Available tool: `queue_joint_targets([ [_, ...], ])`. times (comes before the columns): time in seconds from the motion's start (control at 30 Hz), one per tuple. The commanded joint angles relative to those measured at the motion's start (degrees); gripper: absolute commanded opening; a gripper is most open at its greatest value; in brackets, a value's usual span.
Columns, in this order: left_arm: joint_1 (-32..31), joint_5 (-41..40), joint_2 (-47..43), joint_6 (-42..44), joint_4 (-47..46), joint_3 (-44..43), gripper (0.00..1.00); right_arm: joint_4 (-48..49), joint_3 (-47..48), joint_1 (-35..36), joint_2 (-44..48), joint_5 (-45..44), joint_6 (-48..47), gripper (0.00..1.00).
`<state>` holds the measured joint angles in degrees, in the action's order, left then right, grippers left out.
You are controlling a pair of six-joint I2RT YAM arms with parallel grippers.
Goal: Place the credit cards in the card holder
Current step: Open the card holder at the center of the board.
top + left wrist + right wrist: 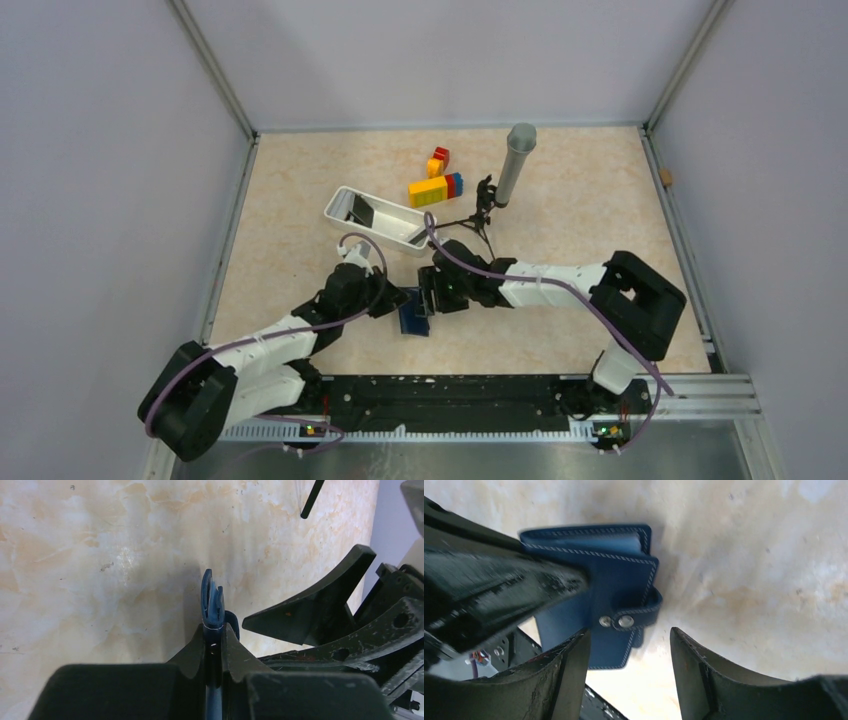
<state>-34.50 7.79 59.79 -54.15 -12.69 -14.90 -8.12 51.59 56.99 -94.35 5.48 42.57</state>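
Note:
The navy-blue card holder (413, 318) is near the table's front middle, with my left gripper (397, 303) shut on one edge of it. In the left wrist view the card holder (212, 600) stands edge-on between the closed jaws of the left gripper (214, 630). My right gripper (629, 635) is open just beside the card holder (609, 580), whose snap strap (624, 621) sits close to its left finger. The strap's edge is between the right fingers. One dark credit card (361, 210) leans inside the white tray (392, 232).
Yellow, red and blue toy bricks (435, 188) lie behind the tray. A grey cylinder (516, 160) and a small black stand (484, 205) are at the back middle. Metal frame rails line the table's sides.

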Motion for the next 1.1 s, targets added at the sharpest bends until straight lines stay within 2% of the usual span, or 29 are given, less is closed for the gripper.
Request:
queue_joint_targets([
  [0.0,-0.2,-1.1,0.7,-0.1,-2.9,0.4,0.0,3.4,4.7,0.7,-2.3,-1.1,-1.7,0.58],
  [0.13,-0.2,-1.1,1.1,0.1,-2.9,0.4,0.0,2.7,6.0,0.7,-4.3,-3.3,-2.2,0.56],
  [0.23,-0.2,-1.4,1.3,0.4,-2.9,0.3,0.0,-0.9,7.7,0.7,-5.9,-7.2,-3.2,0.49],
  [0.43,-0.2,-2.0,1.5,0.6,-2.3,0.2,0.0,-3.6,8.3,0.7,-6.2,-10.1,-3.4,0.25],
  [0.5,-0.2,-2.5,1.5,1.0,-1.4,-0.2,0.04,-4.2,8.1,0.7,-6.0,-10.0,-3.2,0.19],
  [0.57,-0.2,-3.3,1.1,2.1,0.7,-1.1,0.16,-4.6,7.6,0.7,-5.3,-10.1,-3.0,0.1],
  [0.63,-0.2,-5.4,0.2,4.2,4.1,-2.3,0.39,-4.8,7.0,0.7,-4.1,-10.1,-2.8,0.0],
  [0.73,-0.1,-9.1,-1.8,7.2,9.6,-4.3,0.62,-4.8,6.2,0.7,-1.3,-9.9,-2.4,0.0],
  [0.8,-0.2,-9.6,-3.0,8.8,12.1,-5.6,0.71,-4.6,5.7,0.7,0.8,-9.5,-2.2,0.0],
  [0.9,-0.3,-8.3,-4.1,9.7,15.8,-7.0,0.77,-3.8,4.7,0.7,3.8,-8.5,-1.8,0.0],
  [1.07,-0.3,-0.2,-4.9,9.5,13.6,-7.7,0.88,-1.0,2.8,0.7,8.2,-6.9,-1.3,0.0],
])
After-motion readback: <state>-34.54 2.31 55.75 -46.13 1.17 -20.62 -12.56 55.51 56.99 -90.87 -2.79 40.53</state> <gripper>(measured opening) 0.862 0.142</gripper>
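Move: The card holder is pinched between the left fingertips, its middle some 3 cm back and 2 cm right of them and about 2 cm below; its strap lies about 1 cm back and 3 cm right, slightly lower. From the open right hand the strap is about 3 cm ahead, 1 cm left and 1 cm down, with the holder's middle some 2 cm ahead and 3 cm left. The white tray lies roughly 17 cm ahead and 10 cm left of the right hand. Slide the open right gripper about 3 cm forward and slightly down, with a brief swing left and back, and close its fingers on the holder's loose strap while the left hand holds nearly still. With the strap pinched, open the left fingers wide to let go of the holder and ease that hand about 2 cm left, then slightly up; lift the right hand about 4.5 cm with the strap. ##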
